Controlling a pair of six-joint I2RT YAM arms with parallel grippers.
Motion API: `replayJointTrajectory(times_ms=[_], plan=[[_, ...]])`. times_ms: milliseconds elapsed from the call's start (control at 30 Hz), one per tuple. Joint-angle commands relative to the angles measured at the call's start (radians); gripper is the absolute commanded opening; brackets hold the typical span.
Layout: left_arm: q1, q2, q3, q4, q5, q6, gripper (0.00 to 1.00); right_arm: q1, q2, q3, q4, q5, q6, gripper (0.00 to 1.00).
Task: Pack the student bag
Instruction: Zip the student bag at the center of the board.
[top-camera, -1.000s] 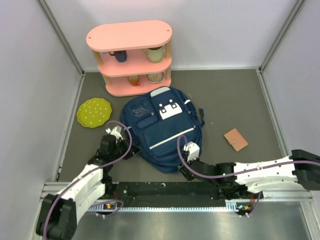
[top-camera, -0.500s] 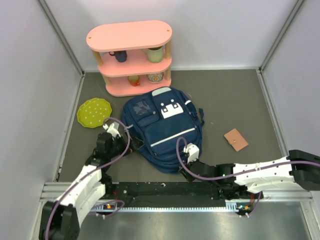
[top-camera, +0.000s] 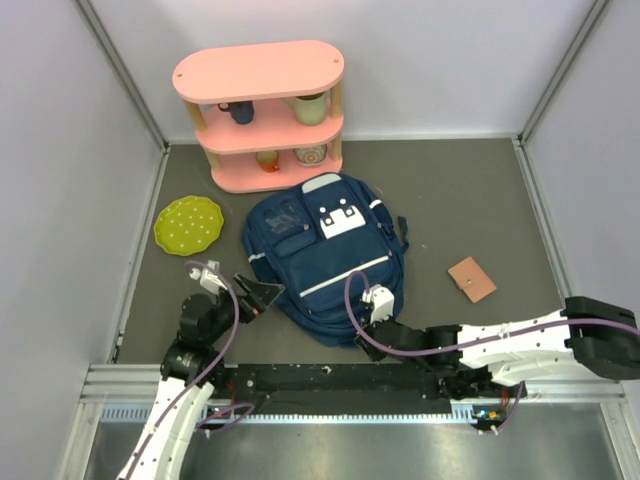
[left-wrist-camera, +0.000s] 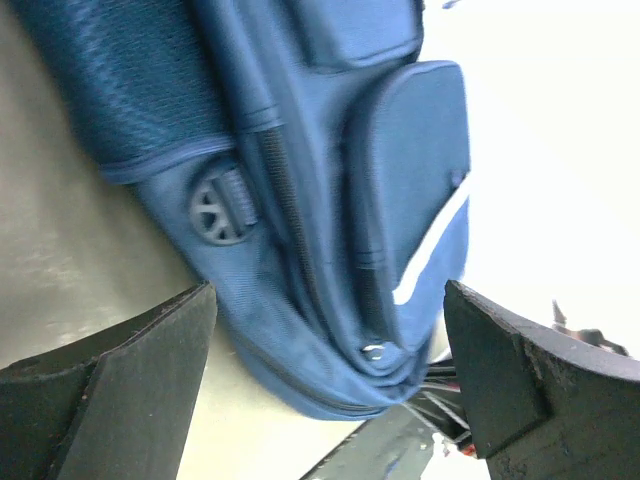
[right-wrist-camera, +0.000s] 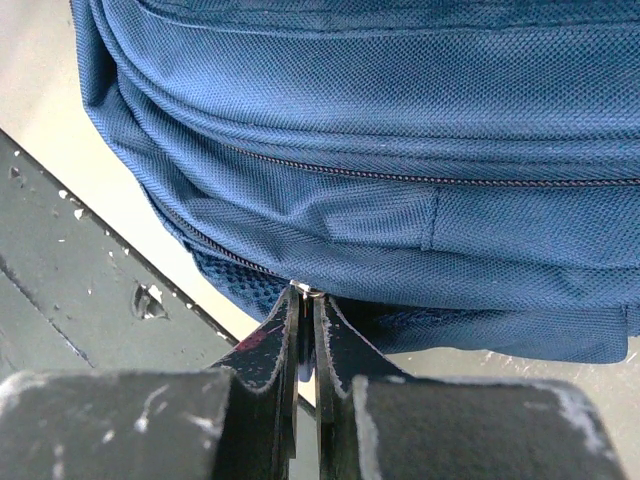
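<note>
The student bag (top-camera: 325, 255) lies flat mid-table, navy with a white stripe and a white buckled patch. My left gripper (top-camera: 235, 283) hovers just off the bag's left side, open, with nothing between its fingers. In the left wrist view the bag's side (left-wrist-camera: 300, 150) with its zip and round plastic buckle (left-wrist-camera: 220, 205) fills the gap ahead of the wide-apart gripper (left-wrist-camera: 325, 330). My right gripper (top-camera: 374, 300) is at the bag's near edge. In the right wrist view the gripper (right-wrist-camera: 307, 300) is shut on a small metal zipper pull (right-wrist-camera: 305, 290) under the bag's fabric (right-wrist-camera: 400, 130).
A pink three-tier shelf (top-camera: 262, 110) holding cups stands behind the bag. A green dotted plate (top-camera: 188, 224) lies at the left and a tan wallet (top-camera: 471, 279) at the right. The black base rail (top-camera: 330, 380) runs close under the bag's near edge.
My left gripper has opened and risen beside the bag's left side. The right gripper stays shut at the bag's near edge.
</note>
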Motion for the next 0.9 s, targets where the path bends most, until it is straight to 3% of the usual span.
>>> replayJointTrajectory(times_ms=[0,133,200,467,667,767,867], plan=[[-0.029,-0.171,-0.080,-0.014,-0.021,-0.166,0.99,-0.027,0.027,0.032,0.035,-0.005,0.017,0.00],[-0.100,-0.288,-0.104,-0.037,-0.096,-0.226,0.99,-0.042,0.050,0.038,0.041,-0.013,0.028,0.00],[-0.127,-0.273,-0.099,-0.039,-0.139,-0.224,0.99,-0.049,0.055,0.046,0.042,-0.014,0.028,0.00],[-0.354,0.095,0.052,-0.043,-0.358,-0.149,0.99,-0.064,0.079,0.074,0.029,-0.017,0.019,0.00],[-0.578,0.290,0.126,-0.036,-0.567,-0.238,0.99,-0.078,0.069,0.072,0.016,-0.011,0.025,0.00],[-0.684,0.295,0.108,0.029,-0.660,-0.301,0.99,-0.084,0.067,0.072,0.018,-0.017,0.022,0.00],[-0.791,0.302,0.061,0.246,-0.751,-0.322,0.99,-0.084,0.076,0.075,0.025,-0.022,0.020,0.00]])
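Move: The student bag's near-left edge, next to the zip, lies about 7 cm to the left hand's right, 6 cm back and 6 cm lower; from the right hand the same edge is some 5 cm ahead and 11 cm to the left, at about its height. The zip pull, already pinched in the right fingers, sits roughly 19 cm right of the left hand, 10 cm back and 5 cm lower. The bag's white stripe is about 15 cm to the left hand's right and 3 cm ahead. The bag's near-left edge is what the wide-open left hand heads for: it lifts about 2 cm while drifting right, then dips back and down past its starting height and keeps swinging right, rising slightly at the end, net some 5 cm right, 4 back and 3 down, fingers tipping about 15 degrees downward. The zip pull stays pinched as the right hand creeps about 1 cm forward-left. ##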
